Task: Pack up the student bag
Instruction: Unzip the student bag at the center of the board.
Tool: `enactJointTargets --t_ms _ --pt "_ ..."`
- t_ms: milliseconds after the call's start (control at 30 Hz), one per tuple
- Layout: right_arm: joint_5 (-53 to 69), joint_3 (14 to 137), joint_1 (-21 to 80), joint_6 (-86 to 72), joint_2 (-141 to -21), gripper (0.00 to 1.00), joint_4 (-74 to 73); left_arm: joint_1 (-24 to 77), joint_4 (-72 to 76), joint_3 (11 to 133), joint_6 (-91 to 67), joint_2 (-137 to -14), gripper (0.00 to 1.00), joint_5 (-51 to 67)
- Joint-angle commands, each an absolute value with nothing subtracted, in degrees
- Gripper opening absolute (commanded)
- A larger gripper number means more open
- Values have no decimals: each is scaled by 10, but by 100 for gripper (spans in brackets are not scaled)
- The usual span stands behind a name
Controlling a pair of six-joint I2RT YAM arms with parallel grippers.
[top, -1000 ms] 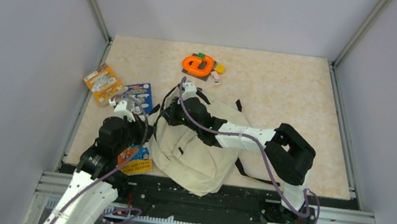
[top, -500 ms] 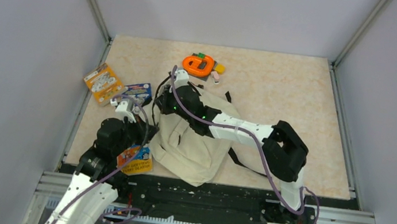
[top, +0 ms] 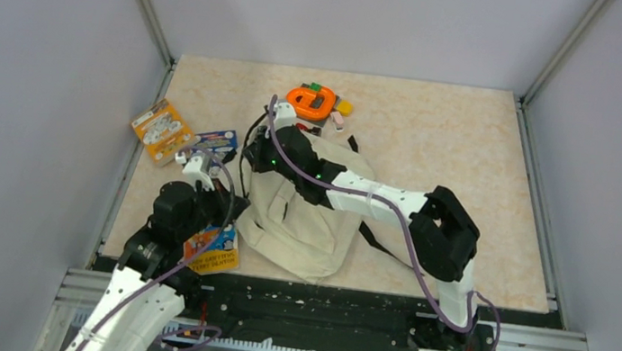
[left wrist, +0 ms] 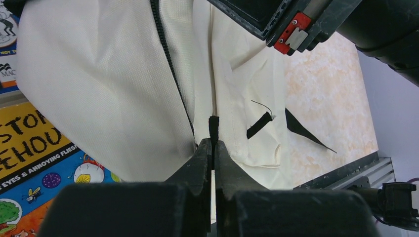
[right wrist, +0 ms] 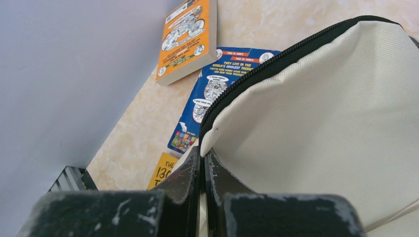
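Observation:
The student bag (top: 310, 221), a cream backpack with black straps, lies at the middle of the table. My left gripper (top: 230, 208) is at its left side. In the left wrist view the gripper (left wrist: 213, 144) is shut on a black zipper pull (left wrist: 213, 126) at the end of the zip line. My right gripper (top: 268, 144) reaches across the student bag to its far-left corner. In the right wrist view the gripper (right wrist: 202, 150) is shut on the cream fabric edge (right wrist: 210, 136) just beside the black zipper (right wrist: 276, 59). The inside of the student bag is hidden.
An orange book (top: 162, 129) and a blue book (top: 214, 146) lie at the left edge, near the left wall. A yellow-and-blue book (top: 214, 252) lies under my left arm. An orange ring-shaped item (top: 312, 101) with small yellow and pink pieces sits at the back.
My right gripper has moved left and toward the back, pulling the bag's corner with it. The bag has shifted left. My left arm has barely moved.

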State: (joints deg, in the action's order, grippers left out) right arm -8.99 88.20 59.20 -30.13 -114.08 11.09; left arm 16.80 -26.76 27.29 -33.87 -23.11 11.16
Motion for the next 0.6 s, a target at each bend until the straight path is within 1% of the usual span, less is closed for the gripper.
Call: enactJointTargets --t_ms 0,167,233,333,400,467,500,533,567 --pt "-128 933 569 -312 -1134 0 210 177 -291 293 -339 -263 0 203" --pt "-149 926 568 -310 -1131 0 227 178 -295 305 -354 -284 0 254" --pt "-149 922 567 -310 -1127 0 233 178 -318 315 -350 -286 0 240" --pt "-136 895 567 -309 -1111 0 256 178 -365 346 -335 -285 1 186" --pt "-113 861 568 -311 -1088 0 272 178 -381 374 -331 -286 18 154" --pt "-95 810 568 -318 -1051 0 282 178 -390 411 -335 -286 47 134" --pt "-81 777 568 -324 -1029 0 293 178 -391 431 -338 -287 59 130" --pt "-72 742 569 -325 -1001 0 299 178 -393 456 -338 -290 67 125" --pt "-71 725 569 -326 -983 0 293 178 -396 475 -337 -294 73 122"
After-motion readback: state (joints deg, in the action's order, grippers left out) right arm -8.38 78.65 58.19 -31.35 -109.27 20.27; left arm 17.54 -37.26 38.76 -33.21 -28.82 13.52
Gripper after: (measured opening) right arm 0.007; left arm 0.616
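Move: The left gripper already pinches the student bag's black zipper pull, with the zip running ahead from its tips. The short black tab on the bag's face lies about 10 cm to its right, 1 cm nearer and 5 cm lower; the yellow book is roughly 8 cm left, 9 cm back and 11 cm below. For the right gripper, already holding the zip's edge, the pull is some 11 cm back, 1 cm to the right and 4 cm lower. Draw the left gripper, still pinching the zipper pull, about 1.5 cm to the right and slightly down, then reverse left and up, opening the fingers more than halfway to let go as you lift some 3 cm and ease back. Keep the right gripper shut on the zip's edge, holding it almost still, then shift it about 2 cm right at the end. ##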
